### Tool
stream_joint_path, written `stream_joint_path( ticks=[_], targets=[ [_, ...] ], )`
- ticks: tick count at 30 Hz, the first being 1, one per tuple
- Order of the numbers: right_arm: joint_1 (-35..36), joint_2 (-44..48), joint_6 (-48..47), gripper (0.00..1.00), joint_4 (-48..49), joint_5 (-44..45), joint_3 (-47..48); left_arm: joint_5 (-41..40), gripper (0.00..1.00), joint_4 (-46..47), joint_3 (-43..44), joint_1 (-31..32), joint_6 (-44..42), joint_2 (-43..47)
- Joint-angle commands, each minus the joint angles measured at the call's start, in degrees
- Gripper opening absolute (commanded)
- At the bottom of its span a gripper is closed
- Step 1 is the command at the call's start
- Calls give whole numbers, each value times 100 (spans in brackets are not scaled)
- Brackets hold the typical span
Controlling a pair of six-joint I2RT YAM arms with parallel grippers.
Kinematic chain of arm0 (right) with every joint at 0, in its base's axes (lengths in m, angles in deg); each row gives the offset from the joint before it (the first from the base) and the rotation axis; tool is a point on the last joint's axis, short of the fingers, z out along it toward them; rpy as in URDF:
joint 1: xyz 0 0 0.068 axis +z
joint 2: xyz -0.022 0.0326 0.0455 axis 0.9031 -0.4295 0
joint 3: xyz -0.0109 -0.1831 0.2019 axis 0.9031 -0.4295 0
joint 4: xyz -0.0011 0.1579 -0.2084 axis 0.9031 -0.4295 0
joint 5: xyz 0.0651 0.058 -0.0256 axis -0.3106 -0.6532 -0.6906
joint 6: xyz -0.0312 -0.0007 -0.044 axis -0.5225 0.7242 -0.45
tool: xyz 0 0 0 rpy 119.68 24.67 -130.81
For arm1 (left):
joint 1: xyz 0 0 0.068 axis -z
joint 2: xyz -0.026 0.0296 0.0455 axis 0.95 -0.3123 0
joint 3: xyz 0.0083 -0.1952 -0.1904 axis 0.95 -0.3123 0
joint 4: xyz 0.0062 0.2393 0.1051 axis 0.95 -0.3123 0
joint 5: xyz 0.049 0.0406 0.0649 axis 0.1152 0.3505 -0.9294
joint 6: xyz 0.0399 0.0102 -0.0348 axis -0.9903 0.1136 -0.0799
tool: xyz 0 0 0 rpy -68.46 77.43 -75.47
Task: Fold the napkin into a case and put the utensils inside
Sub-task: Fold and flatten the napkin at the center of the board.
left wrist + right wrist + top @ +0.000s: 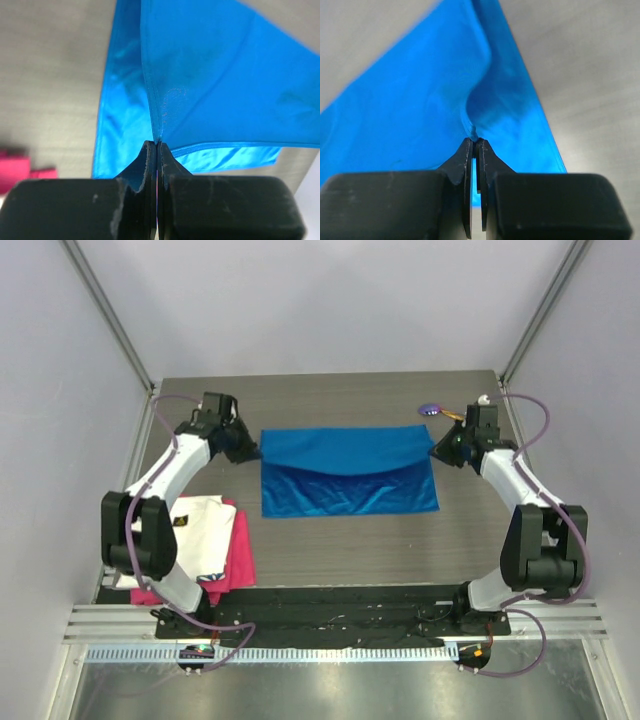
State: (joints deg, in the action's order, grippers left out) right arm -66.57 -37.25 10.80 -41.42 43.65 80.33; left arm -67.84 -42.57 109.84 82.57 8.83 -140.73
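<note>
The bright blue napkin (348,470) lies spread in the middle of the table, its far edge lifted and sagging toward the near half. My left gripper (254,452) is shut on the napkin's far left corner (156,136). At the far right corner (474,133), my right gripper (436,451) is shut on the cloth as well. Both corners hang well above the table. The utensils rest at the far right of the table: one with a round purple head (430,409) and an orange-yellow one (452,416) beside it.
A white cloth (205,530) lies on a pink cloth (238,552) at the near left of the table, by the left arm's base. A pink edge (20,167) shows in the left wrist view. Grey walls enclose the table.
</note>
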Motion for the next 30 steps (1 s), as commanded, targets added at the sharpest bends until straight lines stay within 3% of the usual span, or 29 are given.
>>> stream_joint_path(
  ticks=[1, 8, 21, 30],
  targets=[
    [-20, 506, -62, 1, -18, -109, -688, 37, 0, -38, -808, 31, -69, 569],
    [-20, 313, -212, 1, 246, -100, -1603, 125, 0, 234, -1661, 452, 168, 307],
    [-64, 831, -397, 1, -316, 418, -1375, -166, 0, -424, -1319, 488, -8, 1097],
    [-134, 771, -309, 1, -369, 594, -1507, 2, 0, -118, -2338, 716, 361, 1459]
  ],
)
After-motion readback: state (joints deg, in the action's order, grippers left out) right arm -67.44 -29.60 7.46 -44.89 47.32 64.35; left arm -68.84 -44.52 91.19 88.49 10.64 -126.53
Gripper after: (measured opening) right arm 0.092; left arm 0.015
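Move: Both hands already pinch the near corners of the napkin's raised layer. From the left hand, the under-layer's near-left corner lies about 14 cm back, level sideways and 10 below; the white cloth is roughly 20 back, 16 left and 10 below. From the right hand, the near-right corner is some 14 back, 2 right and 10 below, with the utensils about 11 ahead, 8 right and 10 below. Keeping their pinch on the raised layer's two corners, both hands sweep back and down together, about 9 cm each way, towards the napkin's near edge, tipping some 15 degrees further down. The left then lifts about 6 cm, easing most of its tilt off and sinking slightly at the end; the right rises only about 2 cm. ##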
